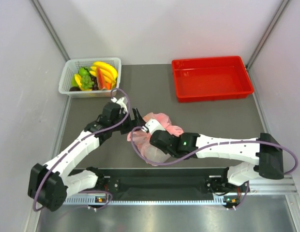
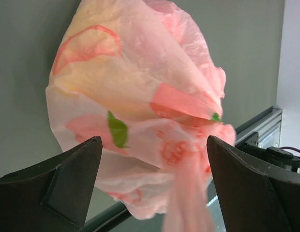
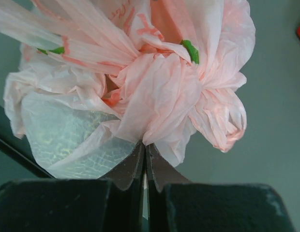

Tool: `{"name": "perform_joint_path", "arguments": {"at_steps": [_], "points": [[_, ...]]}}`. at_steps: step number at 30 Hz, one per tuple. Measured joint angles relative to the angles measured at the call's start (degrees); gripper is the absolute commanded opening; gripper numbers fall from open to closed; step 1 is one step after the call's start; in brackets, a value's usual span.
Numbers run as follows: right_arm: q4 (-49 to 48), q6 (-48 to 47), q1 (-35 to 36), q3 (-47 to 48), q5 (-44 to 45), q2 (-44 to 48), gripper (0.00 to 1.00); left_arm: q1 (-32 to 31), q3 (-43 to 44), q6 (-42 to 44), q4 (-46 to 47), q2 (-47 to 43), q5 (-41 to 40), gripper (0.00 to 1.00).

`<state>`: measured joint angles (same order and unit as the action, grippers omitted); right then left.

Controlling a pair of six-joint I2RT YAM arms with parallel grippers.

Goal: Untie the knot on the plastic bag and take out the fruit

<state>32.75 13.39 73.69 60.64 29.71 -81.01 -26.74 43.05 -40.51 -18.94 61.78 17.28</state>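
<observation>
The pink plastic bag (image 1: 163, 119) lies mid-table between both arms. In the right wrist view its knot (image 3: 151, 60) is a bunched twist on top, and a netted dull-green fruit (image 3: 67, 140) shows through the film at the lower left. My right gripper (image 3: 145, 146) is shut on a fold of the bag's film just below the knot. My left gripper (image 2: 154, 145) stands open, its dark fingers (image 2: 67, 186) wide apart. The bag (image 2: 140, 92) fills the view ahead of them, and a blurred pink strip (image 2: 188, 203) hangs between them. In the top view my left gripper (image 1: 137, 119) is at the bag's left side, my right gripper (image 1: 149, 126) on top of it.
A white basket (image 1: 113, 61) with bananas, green grapes and red-orange slices stands at the back left. A red tray (image 1: 211, 77) sits at the back right. A black rail (image 1: 164, 183) runs along the near edge, and walls close in both sides.
</observation>
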Motion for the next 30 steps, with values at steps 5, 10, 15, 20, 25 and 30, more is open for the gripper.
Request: {"name": "perform_joint_path", "arguments": {"at_steps": [5, 10, 15, 20, 25, 30], "points": [[1.64, -2.86, 0.00, -1.79, 0.46, 2.14, 0.00, -2.29, -0.31, -0.31, 3.63, 4.13, -2.32, 0.92], [1.51, -4.28, 0.00, -2.56, 0.39, 4.68, 0.00, -5.01, -0.31, -0.09, 7.41, 8.39, -4.70, 0.86], [1.22, -4.42, 0.00, -2.89, 0.42, 5.79, 0.00, -7.21, -0.31, -0.07, 12.04, 11.34, -4.44, 0.67], [1.20, -4.33, 0.00, -2.91, 1.01, 5.92, 0.00, -9.73, -0.31, 0.13, 14.69, 13.22, -1.66, 0.10], [1.38, -3.37, -0.28, -2.91, 4.59, 6.19, 0.00, -10.38, -0.59, 0.63, 14.25, 12.15, -1.64, 0.00], [1.95, -0.87, -2.91, -3.98, 7.43, 8.26, 0.00, -10.38, -0.72, 2.05, 10.71, 6.01, -7.96, 0.00]]}}
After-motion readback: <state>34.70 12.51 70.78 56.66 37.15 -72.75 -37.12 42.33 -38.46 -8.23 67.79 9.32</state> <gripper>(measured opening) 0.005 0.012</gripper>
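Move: The loose handle strip of the plastic bag lies about 5 cm to the left gripper's right, straight level with it and some 4 cm below. The knot stands about 8 cm right, 1 cm back and 5 cm lower; the bag's body is centred some 5 cm back, 8 cm right and 9 cm down. From the right gripper, already shut on plastic beside the knot, the strip is about 4 cm ahead, 4 cm left and 1 cm lower. Bring the left gripper about 7 cm right and some 3.5 cm down towards the knot, close its open fingers on the loose handle strip, then draw back left and up about 2 cm each. Keep the right gripper shut on its fold of plastic and pull it right about 5 cm in all, pausing midway, rising slightly and easing forward at the end. ##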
